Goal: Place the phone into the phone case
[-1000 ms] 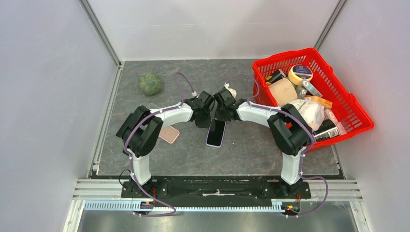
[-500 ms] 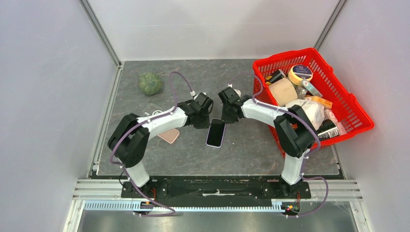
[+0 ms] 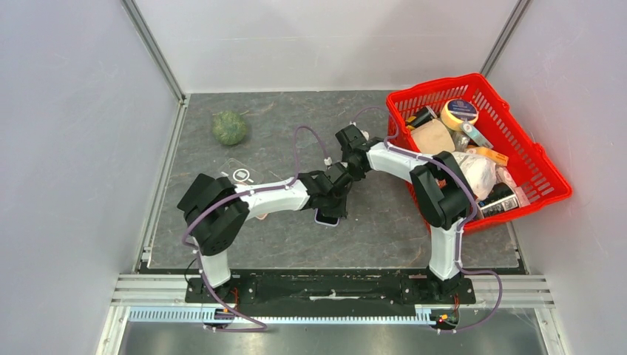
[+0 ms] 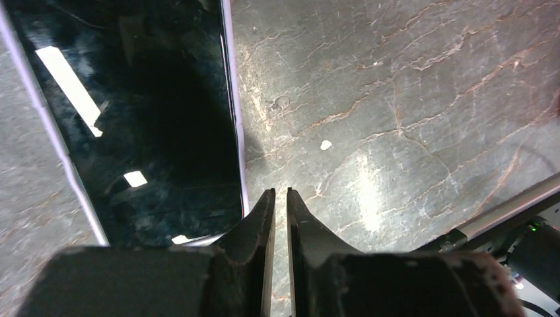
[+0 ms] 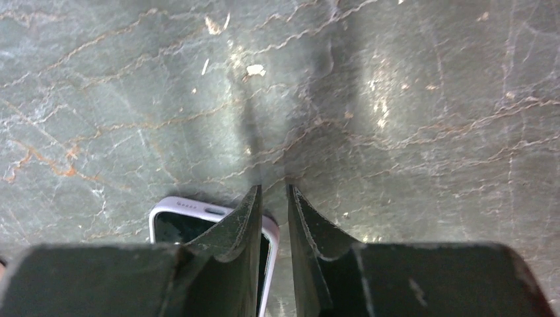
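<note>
The phone (image 3: 327, 217) lies flat on the dark stone tabletop, black screen up, with a lavender frame round its edge; port cut-outs show in that rim. My left gripper (image 3: 337, 195) hangs over the phone and hides most of it from above. In the left wrist view its fingertips (image 4: 280, 191) sit just past the corner of the phone (image 4: 132, 119), a thin slit apart and empty. My right gripper (image 3: 346, 168) is at the phone's far end. Its tips (image 5: 272, 188) stand slightly parted beside the phone's corner, holding nothing.
A clear case with a white ring (image 3: 240, 175) lies left of the arms. A green round fruit (image 3: 230, 127) sits at the back left. A red basket (image 3: 551, 177) full of several items stands at the right. Grey walls close in three sides.
My left arm has swung right, so its gripper now covers the phone and its forearm hides a pink item. The right gripper has drawn back a little. Both jaws have parted slightly.
</note>
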{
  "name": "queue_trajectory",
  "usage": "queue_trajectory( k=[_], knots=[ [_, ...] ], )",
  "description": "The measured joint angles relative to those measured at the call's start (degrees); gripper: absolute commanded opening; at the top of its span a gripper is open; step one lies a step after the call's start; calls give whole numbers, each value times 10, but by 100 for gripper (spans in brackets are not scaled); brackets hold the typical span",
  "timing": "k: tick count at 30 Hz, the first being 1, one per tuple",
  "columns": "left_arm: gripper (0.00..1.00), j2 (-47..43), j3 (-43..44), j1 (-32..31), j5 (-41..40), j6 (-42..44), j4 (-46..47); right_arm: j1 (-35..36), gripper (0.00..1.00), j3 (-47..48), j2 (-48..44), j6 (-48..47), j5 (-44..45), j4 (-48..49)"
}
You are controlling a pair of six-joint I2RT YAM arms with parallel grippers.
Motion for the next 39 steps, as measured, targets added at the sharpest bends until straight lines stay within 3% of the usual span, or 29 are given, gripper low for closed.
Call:
queue_trajectory(
  k=[7,19,23,27,30,34,39],
  knots=[
    [19,31,0,-7,16,-15,15,-8,26,5,6,1,-4,5],
    [23,-7,-24,-6,-106,-35,-55,32,24,-49,-22,20,-31,58],
    [31,-31,-31,-1,-129,-34,-80,51,26,-54,-25,26,-36,62],
    [54,-63,-31,1,-146,-18,-89,50,34,-54,-25,28,-42,63],
    [69,-85,-29,2,-172,16,-100,34,49,-54,-26,31,-62,61],
    [83,-85,-17,10,-191,80,-110,4,68,-65,-42,32,-73,53],
    [85,-47,-2,26,-186,148,-104,-11,80,-81,-67,26,-87,32]
  ],
)
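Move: The phone, already lying in its lilac case, has its middle some 6 cm ahead and 4 cm left of my left hand and 3 cm lower. That hand hangs off the near right corner. The peach case is about 28 cm left and 5 cm ahead of my left hand, the clear case 34 cm left and 16 cm ahead. From my right hand, at the far right corner, the phone's middle is roughly 9 cm back, 5 cm left and 1 cm lower. I dip my left fingers about 2 cm beside the phone's near right edge and push the cased phone along to the left, while my right fingers sweep 4 cm left and back against its far corner. Then I lift my left hand clear, carry it forward and further left over the near half, roll the fingers upright and open wide; my right hand returns rightward, opening too. ##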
